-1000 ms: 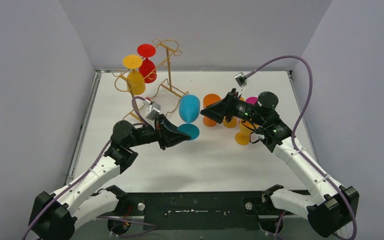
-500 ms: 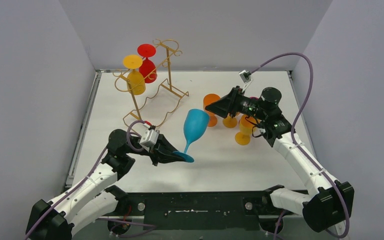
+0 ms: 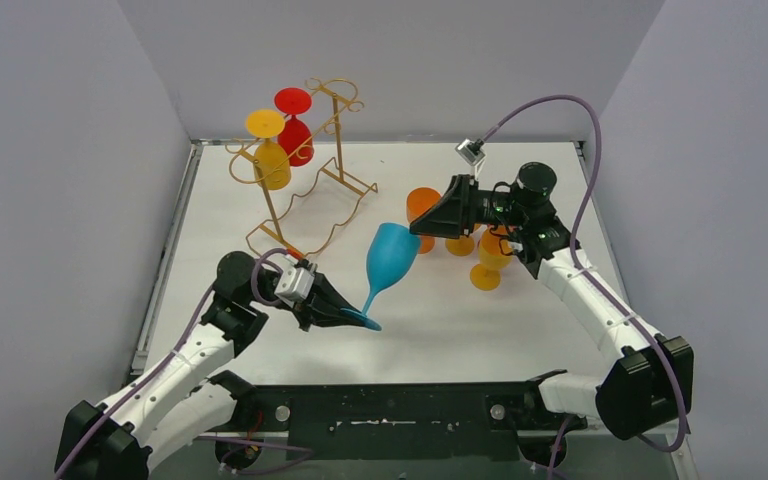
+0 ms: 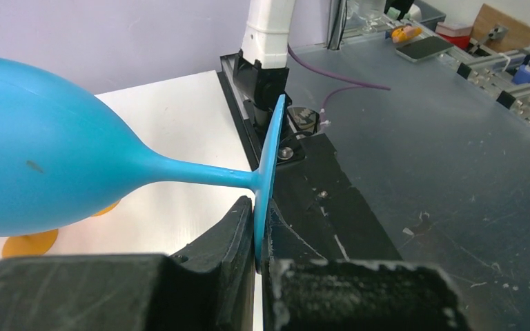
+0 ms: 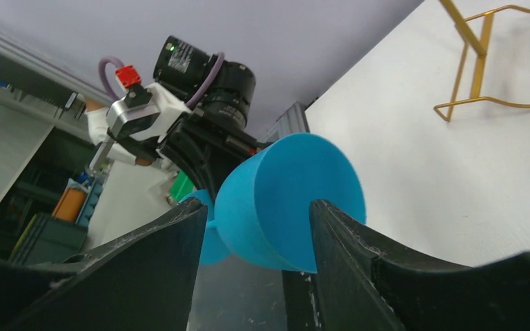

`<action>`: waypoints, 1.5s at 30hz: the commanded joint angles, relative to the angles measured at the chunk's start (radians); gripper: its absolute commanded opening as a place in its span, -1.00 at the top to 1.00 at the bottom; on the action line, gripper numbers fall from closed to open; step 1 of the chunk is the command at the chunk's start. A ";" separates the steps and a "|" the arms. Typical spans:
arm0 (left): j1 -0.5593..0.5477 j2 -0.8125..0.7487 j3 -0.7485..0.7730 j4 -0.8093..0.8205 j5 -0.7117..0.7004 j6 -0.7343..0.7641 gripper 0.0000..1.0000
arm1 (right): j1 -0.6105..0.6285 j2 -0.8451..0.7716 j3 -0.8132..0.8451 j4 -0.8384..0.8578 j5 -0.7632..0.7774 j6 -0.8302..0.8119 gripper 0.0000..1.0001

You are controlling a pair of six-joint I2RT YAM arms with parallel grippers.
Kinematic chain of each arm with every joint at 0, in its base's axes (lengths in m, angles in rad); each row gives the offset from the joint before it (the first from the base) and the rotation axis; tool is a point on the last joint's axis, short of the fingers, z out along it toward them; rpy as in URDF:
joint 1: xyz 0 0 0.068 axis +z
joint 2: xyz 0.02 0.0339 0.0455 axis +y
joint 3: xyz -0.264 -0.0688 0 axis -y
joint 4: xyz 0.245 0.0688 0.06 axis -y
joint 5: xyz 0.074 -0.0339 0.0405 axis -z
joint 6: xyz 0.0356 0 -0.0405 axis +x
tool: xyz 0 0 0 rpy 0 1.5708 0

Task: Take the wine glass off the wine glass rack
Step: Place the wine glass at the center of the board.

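The gold wire wine glass rack (image 3: 305,170) stands at the far left of the table. A blue wine glass (image 3: 388,258) is off it, tilted over the middle of the table, bowl up and to the right. My left gripper (image 3: 350,315) is shut on the edge of its round foot (image 4: 268,158), and the bowl (image 4: 41,172) fills the left of the left wrist view. My right gripper (image 3: 422,226) is open at the bowl's rim. In the right wrist view the bowl (image 5: 283,186) sits between the spread fingers (image 5: 259,204), apart from the left one.
A yellow glass (image 3: 272,160) and a red glass (image 3: 295,135) hang on the rack. Several orange glasses (image 3: 422,205) stand at the right under my right arm, one nearer (image 3: 487,262). Grey walls close in the left, back and right.
My left gripper has drawn the blue glass back toward the near edge and lower, tilting it more. The right gripper stayed close to the bowl's rim, its wrist shifting slightly left.
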 commanded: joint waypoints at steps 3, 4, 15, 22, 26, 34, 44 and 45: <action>0.049 0.028 0.090 -0.114 0.112 0.123 1.00 | 0.023 0.017 0.046 0.151 -0.141 0.106 -0.07; 0.053 0.027 0.092 -0.116 0.112 0.126 1.00 | 0.032 0.020 0.050 0.151 -0.146 0.109 -0.05; 0.064 0.050 0.114 -0.134 0.177 0.137 1.00 | 0.092 0.054 0.072 0.172 -0.179 0.110 0.24; 0.076 0.046 0.117 -0.149 0.199 0.141 1.00 | 0.091 0.069 0.082 0.196 -0.204 0.143 0.31; 0.078 0.048 0.121 -0.154 0.203 0.142 1.00 | 0.094 0.069 0.080 0.209 -0.209 0.158 0.49; 0.083 0.055 0.118 -0.158 0.199 0.150 1.00 | 0.106 0.071 0.071 0.236 -0.201 0.179 0.90; 0.087 0.048 0.122 -0.169 0.171 0.155 1.00 | 0.111 0.073 0.060 0.257 -0.191 0.190 1.00; 0.089 0.046 0.121 -0.170 0.160 0.155 1.00 | 0.111 0.071 0.060 0.259 -0.190 0.189 1.00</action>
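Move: The right hand's open fingers are at the mouth of the blue wine glass. Its bowl's middle lies about 4 cm back, 4 cm left and 3 cm below them, and some 9 cm ahead, 4 cm right and 4 cm above the left hand, which already grips the foot. The orange glass stands roughly 13 cm ahead of the right hand and 3 cm to its right, with a yellow glass 9 cm farther right; both are about 20 cm lower. Draw the right gripper back about 4.5 cm onto the blue glass's rim, easing slightly left and up and turning it some 15 degrees counter-clockwise. Shut its fingers so they pinch the rim's wall, one inside the bowl and one outside. Keep the left gripper closed on the foot, letting it drift about 1 cm left with a small clockwise turn. ##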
